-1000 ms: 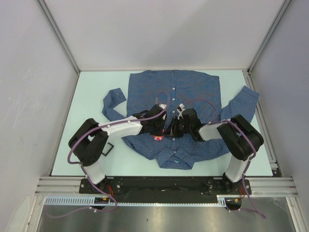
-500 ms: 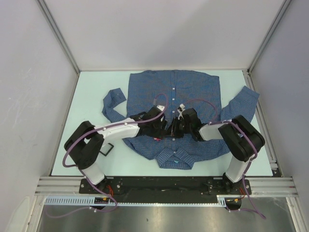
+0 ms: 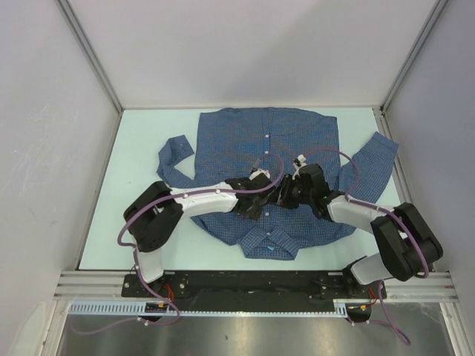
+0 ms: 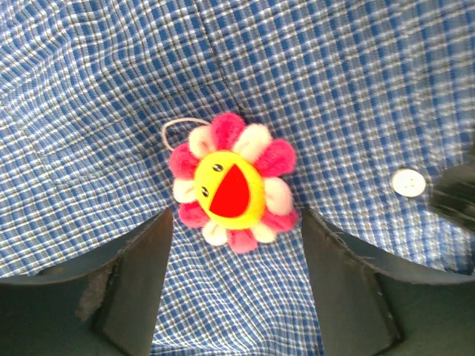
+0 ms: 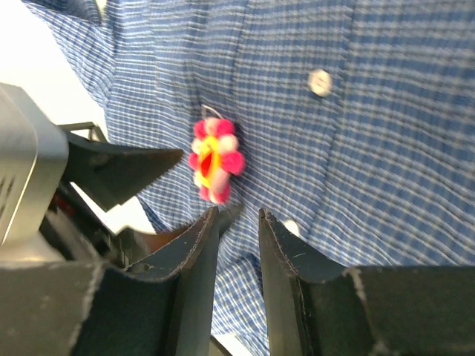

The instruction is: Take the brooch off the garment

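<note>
The brooch (image 4: 233,187), a pink-and-white flower with a yellow face and red mouth, lies on the garment (image 4: 349,81), a blue checked shirt. My left gripper (image 4: 236,222) is open, its dark fingers (image 4: 141,282) standing either side of the brooch's lower edge without touching it. In the right wrist view the brooch (image 5: 214,161) sits just beyond my right gripper (image 5: 237,213), whose jaws stand narrowly apart with only cloth (image 5: 386,111) behind them. From above, both grippers (image 3: 261,202) (image 3: 288,193) meet over the shirt's (image 3: 245,137) front and hide the brooch.
White shirt buttons (image 4: 407,182) (image 5: 320,81) run along the placket near the brooch. The shirt's collar (image 3: 271,241) points toward the arm bases and its sleeves (image 3: 174,159) (image 3: 375,156) spread left and right. Grey walls close in the pale table (image 3: 141,141).
My left gripper has gone from shut to open and stayed almost in place over the shirt. The right arm has swung its elbow outward and shifted right. The brooch, seen from above before, is now covered.
</note>
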You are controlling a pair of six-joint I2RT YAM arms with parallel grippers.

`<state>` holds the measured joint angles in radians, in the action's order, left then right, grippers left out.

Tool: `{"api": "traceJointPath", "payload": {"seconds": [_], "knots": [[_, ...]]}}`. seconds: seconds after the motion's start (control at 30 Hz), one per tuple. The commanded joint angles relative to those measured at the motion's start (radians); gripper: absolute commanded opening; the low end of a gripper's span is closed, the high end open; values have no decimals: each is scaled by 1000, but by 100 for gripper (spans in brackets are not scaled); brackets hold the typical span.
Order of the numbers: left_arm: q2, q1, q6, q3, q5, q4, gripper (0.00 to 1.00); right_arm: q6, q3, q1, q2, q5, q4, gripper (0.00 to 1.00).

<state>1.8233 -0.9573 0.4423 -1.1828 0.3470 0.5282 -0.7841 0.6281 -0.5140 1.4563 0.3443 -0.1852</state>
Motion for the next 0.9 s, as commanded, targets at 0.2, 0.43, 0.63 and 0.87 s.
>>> {"api": "traceJointPath", "payload": {"seconds": [0.2,0.43,0.63,0.87], "knots": [[74,-28,-30,-121,136,107,48,62,-31,5,-79,-5,47,34],[57,-28,-100,-130,121,105,8,55,-31,-20,-39,19,-16,34],[39,-28,-149,-120,1,92,0,63,-31,-41,9,44,-71,34],[-47,-5,-131,-45,-186,17,0,89,-31,-75,38,50,-103,33]]}}
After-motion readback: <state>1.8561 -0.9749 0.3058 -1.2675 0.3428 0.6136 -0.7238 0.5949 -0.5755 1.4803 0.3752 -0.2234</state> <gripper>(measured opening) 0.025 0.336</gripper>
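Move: The brooch lies right at the left hand's open fingertips, its middle about 2 cm ahead, level sideways and 1 cm below. From that hand the nearer shirt button is some 7 cm to the right and 1 cm ahead, the next button 7 cm to the right and 7 cm ahead, and the collar 7 cm back and 7 cm to the right, all about 2 cm below. From the right hand the brooch is roughly 10 cm to the left, 1 cm back and 5 cm below. Forward by only about 1 cm, the left hand eases onto the brooch and shuts its wide-open fingers on the near petals, pinching them, its left side tilting up some 10 degrees; then it draws back and rises about 1 cm, keeping the pinch. The right hand, gap unchanged, dips briefly right, then drifts back about 2.5 cm, left and slightly down towards the brooch, touching nothing visible. ##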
